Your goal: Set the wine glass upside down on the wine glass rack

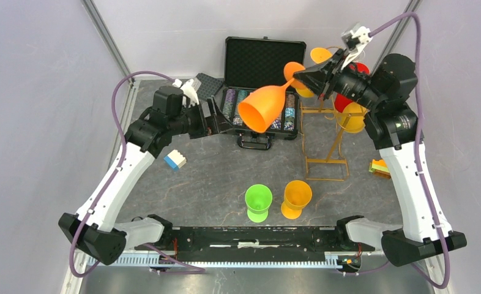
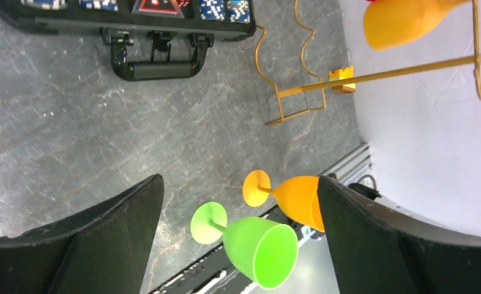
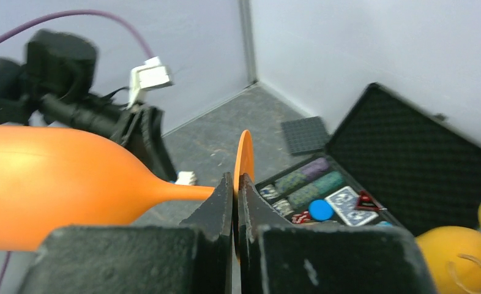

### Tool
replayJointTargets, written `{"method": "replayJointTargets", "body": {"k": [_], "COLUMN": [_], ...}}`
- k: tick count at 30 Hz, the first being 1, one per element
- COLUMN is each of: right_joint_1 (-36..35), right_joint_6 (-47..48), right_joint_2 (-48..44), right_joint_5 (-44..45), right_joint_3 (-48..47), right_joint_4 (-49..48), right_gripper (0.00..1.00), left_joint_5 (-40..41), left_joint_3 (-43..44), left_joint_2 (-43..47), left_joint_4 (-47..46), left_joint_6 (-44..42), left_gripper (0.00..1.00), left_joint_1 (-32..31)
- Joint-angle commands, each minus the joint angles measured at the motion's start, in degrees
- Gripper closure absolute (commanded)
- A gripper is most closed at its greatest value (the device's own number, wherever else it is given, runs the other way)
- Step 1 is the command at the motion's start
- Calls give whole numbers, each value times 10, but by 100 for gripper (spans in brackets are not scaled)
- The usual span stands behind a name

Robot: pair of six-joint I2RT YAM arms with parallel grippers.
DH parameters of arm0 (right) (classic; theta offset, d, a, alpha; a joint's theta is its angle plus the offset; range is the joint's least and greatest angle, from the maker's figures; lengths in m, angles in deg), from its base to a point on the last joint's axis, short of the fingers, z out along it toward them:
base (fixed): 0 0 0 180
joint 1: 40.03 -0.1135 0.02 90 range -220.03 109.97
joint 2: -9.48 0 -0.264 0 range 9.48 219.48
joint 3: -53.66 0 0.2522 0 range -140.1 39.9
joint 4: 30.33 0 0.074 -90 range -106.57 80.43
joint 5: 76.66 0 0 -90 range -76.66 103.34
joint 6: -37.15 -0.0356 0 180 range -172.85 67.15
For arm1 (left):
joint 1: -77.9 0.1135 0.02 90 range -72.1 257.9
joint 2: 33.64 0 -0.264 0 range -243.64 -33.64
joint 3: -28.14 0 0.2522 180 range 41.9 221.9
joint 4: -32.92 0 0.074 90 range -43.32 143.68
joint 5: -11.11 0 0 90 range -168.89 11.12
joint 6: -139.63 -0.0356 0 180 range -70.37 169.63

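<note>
My right gripper (image 1: 298, 77) is shut on the thin foot of an orange wine glass (image 1: 264, 108), held on its side in the air above the poker case. In the right wrist view the foot (image 3: 245, 153) is pinched edge-on between the black fingers (image 3: 221, 202), and the bowl (image 3: 60, 184) points left. The gold wire wine glass rack (image 1: 327, 160) stands just right of the case, with a yellow glass (image 1: 352, 117) and a red one hanging from it behind my right arm. My left gripper (image 1: 221, 120) hangs open and empty left of the orange bowl.
An open black case of poker chips (image 1: 264, 67) lies at the back. A green glass (image 1: 257, 202) and a yellow-orange glass (image 1: 296, 198) stand upright near the front edge. There is a blue-white block (image 1: 175, 160) at left, a coloured block (image 1: 380, 167) at right and a grey plate (image 1: 208, 86).
</note>
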State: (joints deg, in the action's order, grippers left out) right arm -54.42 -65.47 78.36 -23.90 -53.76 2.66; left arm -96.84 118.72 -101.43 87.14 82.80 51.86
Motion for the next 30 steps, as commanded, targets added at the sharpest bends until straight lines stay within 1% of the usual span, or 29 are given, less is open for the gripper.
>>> {"method": "replayJointTargets", "body": {"k": [1, 6, 11, 13, 15, 17, 19, 22, 23, 27, 30], "right_joint_1": [-28, -96, -198, -237, -275, -314, -358, -426, -446, -510, -556], "right_joint_6": [-10, -12, 48, 66, 104, 160, 239, 347, 389, 534, 651], "right_joint_2": [0, 3, 30, 41, 49, 54, 54, 48, 43, 21, 4], "right_joint_5": [-89, -74, 47, 96, 162, 243, 338, 470, 499, 629, 698], "right_joint_3": [38, 96, 94, 88, 75, 67, 68, 84, 97, 166, 236], "right_joint_4": [-27, -33, 30, 40, 50, 55, 54, 31, 18, -71, -149], "right_gripper": [100, 100, 100, 100, 100, 100, 100, 100, 100, 100, 100], "left_joint_5": [-104, -153, -170, -170, -166, -161, -158, -157, -157, -159, -164], "left_joint_3": [-11, -3, 14, 19, 23, 26, 27, 32, 35, 36, 24], "left_joint_2": [12, -5, -21, -25, -27, -25, -24, -20, -19, -10, -1], "left_joint_4": [-52, -100, -129, -130, -128, -126, -120, -104, -95, -72, -71], "left_joint_6": [81, 131, 153, 159, 161, 159, 156, 145, 139, 129, 133], "left_gripper": [1, 1, 1, 1, 1, 1, 1, 1, 2, 2, 3], "left_joint_1": [53, 108, 117, 121, 124, 125, 125, 126, 126, 126, 126]}}
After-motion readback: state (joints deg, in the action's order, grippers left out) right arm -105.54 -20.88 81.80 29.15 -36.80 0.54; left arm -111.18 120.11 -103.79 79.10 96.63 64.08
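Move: The orange glass, pinched by its foot in the right fingers, is bound for the open left gripper, about 20 cm to the right hand's left, 19 lower and nearly level fore-and-aft. From the left hand the glass's middle is about 14 cm right, 7 back and 19 above. From the right hand, the nearest hanging yellow glass is some 14 ahead, 12 right, 17 below; the poker case is 18 ahead, 5 left, 45 below. The orange glass, still pinched by its foot, is carried by the right hand down and left, some 14 cm each way, and about 6 cm back, away from the rack towards the left gripper; late on, the wrist rolls some 45 degrees, left side dropping. The left hand, kept wide open, eases about 5 cm forward and up, tilting its left side down. ##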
